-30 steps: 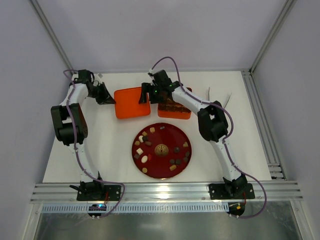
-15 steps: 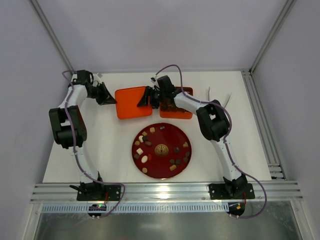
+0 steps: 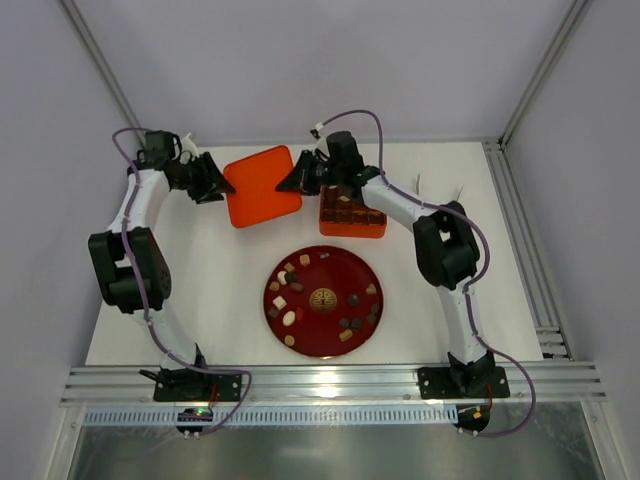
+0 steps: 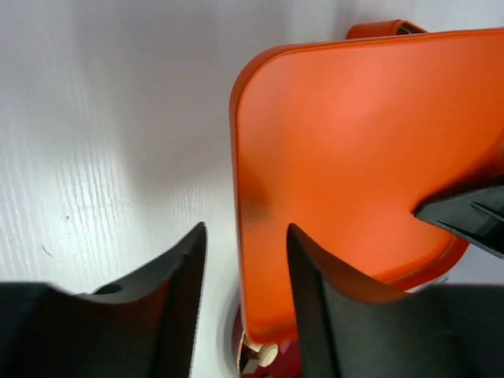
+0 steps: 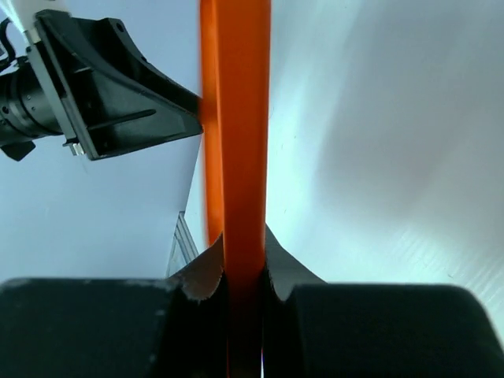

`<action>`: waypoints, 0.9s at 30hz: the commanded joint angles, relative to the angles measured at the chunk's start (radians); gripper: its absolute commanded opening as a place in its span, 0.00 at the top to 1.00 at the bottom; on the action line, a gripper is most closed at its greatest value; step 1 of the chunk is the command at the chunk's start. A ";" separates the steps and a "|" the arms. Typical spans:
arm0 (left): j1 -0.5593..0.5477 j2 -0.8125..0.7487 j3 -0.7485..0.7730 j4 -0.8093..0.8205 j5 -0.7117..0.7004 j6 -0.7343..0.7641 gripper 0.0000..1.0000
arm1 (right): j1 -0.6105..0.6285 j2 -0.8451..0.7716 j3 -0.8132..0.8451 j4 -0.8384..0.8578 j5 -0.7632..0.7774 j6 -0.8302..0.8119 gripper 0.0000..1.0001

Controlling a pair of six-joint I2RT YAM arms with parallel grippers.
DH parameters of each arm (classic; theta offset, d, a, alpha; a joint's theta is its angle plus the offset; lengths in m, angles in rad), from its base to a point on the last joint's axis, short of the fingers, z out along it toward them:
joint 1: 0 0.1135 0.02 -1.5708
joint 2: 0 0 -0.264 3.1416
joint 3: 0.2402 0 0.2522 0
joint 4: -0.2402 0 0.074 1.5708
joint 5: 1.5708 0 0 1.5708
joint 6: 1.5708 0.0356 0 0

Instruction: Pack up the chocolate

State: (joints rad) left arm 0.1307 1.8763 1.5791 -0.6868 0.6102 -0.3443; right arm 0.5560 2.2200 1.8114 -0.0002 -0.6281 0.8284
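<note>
The chocolate lies as several small brown, tan and cream pieces (image 3: 290, 318) on the dark red plate (image 3: 330, 276); more pieces fill the orange gridded tray (image 3: 352, 234). An orange lid (image 3: 262, 185) hangs tilted above the table, left of the tray. My right gripper (image 3: 292, 180) is shut on the lid's right edge (image 5: 236, 118), its jaws (image 5: 244, 272) clamped on both faces. My left gripper (image 3: 218, 182) is open, and the lid's left edge (image 4: 362, 157) sits between its spread fingers (image 4: 242, 236) with a gap on one side.
The plate with its gold emblem (image 3: 322, 297) sits at the table's middle, nearer than the tray. Aluminium frame rails (image 3: 520, 250) run along the right side. Grey walls close in the back and both sides.
The lid has risen, turned and shifted slightly back. My right gripper has shut on its right edge, and my left gripper has opened around its left edge.
</note>
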 commanded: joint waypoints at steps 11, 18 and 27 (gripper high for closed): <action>-0.253 -0.328 0.052 0.092 -0.340 0.138 0.21 | -0.106 -0.230 0.025 -0.188 0.053 0.061 0.96; -0.615 -0.554 -0.175 0.358 -0.705 0.371 0.19 | -0.194 -0.304 0.013 -0.362 0.071 0.077 0.96; -0.953 -0.559 -0.422 0.733 -1.012 0.741 0.19 | -0.249 -0.330 0.100 -0.535 0.025 0.071 0.96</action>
State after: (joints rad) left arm -0.7338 1.3033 1.2415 -0.1963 -0.2245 0.1707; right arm 0.3019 1.9507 1.8278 -0.4614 -0.5545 0.8936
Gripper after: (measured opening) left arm 0.811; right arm 0.150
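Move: My right hand pinches the orange lid by its right edge; the lid's middle is about 7 cm to that hand's left. The chocolate box lies some 16 cm to the right hand's right, 3 cm ahead and 15 cm below. My left hand, half open around the lid's left edge, has the lid's middle 8 cm to its right and the box about 30 cm right, 3 ahead, 13 below. The red plate lies 20 cm back and 8 cm right of my right hand, 17 below. Keeping my pinch on its right edge, I carry the lid about 15 cm right and some 8 cm up towards the box with my right hand alone, yawing it clockwise about 20 degrees. My left hand opens wide, leaves the lid's left edge by rising, then sweeps right and back behind the lid, easing down slightly at the end, its fingers swinging up to point mostly forward. ##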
